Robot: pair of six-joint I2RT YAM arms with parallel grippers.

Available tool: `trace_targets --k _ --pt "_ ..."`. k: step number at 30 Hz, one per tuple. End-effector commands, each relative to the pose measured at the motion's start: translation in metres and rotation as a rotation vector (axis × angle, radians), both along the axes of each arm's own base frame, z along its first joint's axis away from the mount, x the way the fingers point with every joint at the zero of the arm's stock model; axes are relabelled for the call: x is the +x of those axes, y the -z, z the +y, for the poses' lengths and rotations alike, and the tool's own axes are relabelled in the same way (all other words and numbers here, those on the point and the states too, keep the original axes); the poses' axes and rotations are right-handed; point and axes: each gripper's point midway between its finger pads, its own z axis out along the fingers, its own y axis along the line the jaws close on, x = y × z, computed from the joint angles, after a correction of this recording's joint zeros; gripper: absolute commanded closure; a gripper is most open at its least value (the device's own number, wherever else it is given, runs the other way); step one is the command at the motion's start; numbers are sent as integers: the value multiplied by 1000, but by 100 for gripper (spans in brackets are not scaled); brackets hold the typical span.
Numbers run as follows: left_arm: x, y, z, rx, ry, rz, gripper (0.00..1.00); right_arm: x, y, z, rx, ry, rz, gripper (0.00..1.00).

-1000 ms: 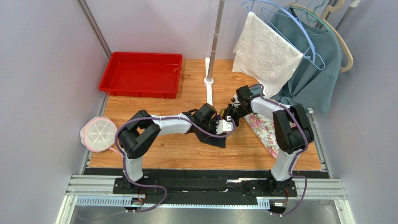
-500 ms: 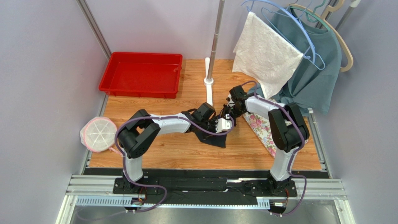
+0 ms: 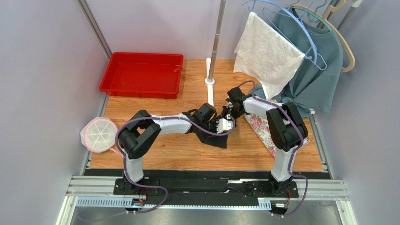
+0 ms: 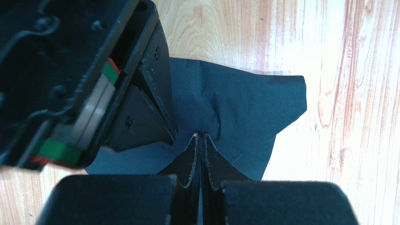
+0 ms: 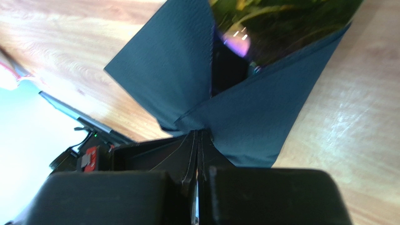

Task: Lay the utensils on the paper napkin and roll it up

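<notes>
The black paper napkin (image 3: 213, 138) lies crumpled on the wooden table between my two grippers. In the left wrist view the left gripper (image 4: 202, 137) is shut on a puckered fold of the napkin (image 4: 244, 103). The right gripper's black body (image 4: 94, 79) is close on the left of that view. In the right wrist view the right gripper (image 5: 199, 132) is shut on the corner of a lifted fold of the napkin (image 5: 253, 117). A shiny gold-green surface (image 5: 281, 23) shows in the fold's mouth; I cannot tell if it is one of the utensils. From above, the left gripper (image 3: 225, 125) and right gripper (image 3: 230, 115) nearly touch.
The floral mat (image 3: 265, 129) lies to the right, under the right arm. At the back left is a red tray (image 3: 141, 74). A pole (image 3: 213, 47) stands behind the grippers. A white cloth (image 3: 267, 51) and a teal garment (image 3: 314, 70) hang at the back right. A round white object (image 3: 98, 133) lies at the left edge.
The right gripper has come down a little beside the left gripper, and its jaws have stayed shut on the napkin. The left arm has stayed put.
</notes>
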Motion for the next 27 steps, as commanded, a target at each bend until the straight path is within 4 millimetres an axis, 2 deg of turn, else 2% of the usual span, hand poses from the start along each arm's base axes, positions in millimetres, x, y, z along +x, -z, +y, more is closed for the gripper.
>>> trace_targets --k 1,7,13,16,21,22,23,27 --pt "-5 -2 -3 -29 8 26 100 19 1 4 -12 -6 -77 100" --pt "-5 -3 -4 -33 2 28 100 21 15 2 -38 -7 -82 100" --pt "-7 -10 -3 -47 -24 51 100 13 30 -7 -115 -22 -74 100" --pt "-8 -24 -1 -78 -68 90 99 8 36 -11 -142 -28 -60 100" --pt "-12 -71 8 -191 -206 280 98 4 44 -13 -153 -40 -41 100" --pt "-10 -74 14 -196 -245 321 98 3 45 -13 -151 -45 -39 100" --pt "-14 -83 14 -216 -250 363 98 3 44 -11 -140 -52 -39 100" --pt "-29 -95 13 -253 -342 526 97 1 42 -6 -101 -79 -47 100"
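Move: The spot to pin on the napkin's fold lies about 2 cm under the right gripper's shut tips and 1 cm ahead. The spoon bowl sits some 5 cm ahead of the right hand, a little lower. From the left gripper, whose shut tips already rest on the fold, that spot is roughly 4 cm ahead and 1 cm right; the napkin's near corner lies about 8 cm back and 3 cm right of the left hand. Lower the shut right gripper a bit under 2 cm, easing slightly forward, until its tips press down on the napkin's fold, and keep it there. Meanwhile hold the left gripper still on the fold; once the right is down, lift the left clear about 7 cm, drifting a little left, its wrist turning some 25 degrees, partly counter-clockwise, fingers staying practically shut. ##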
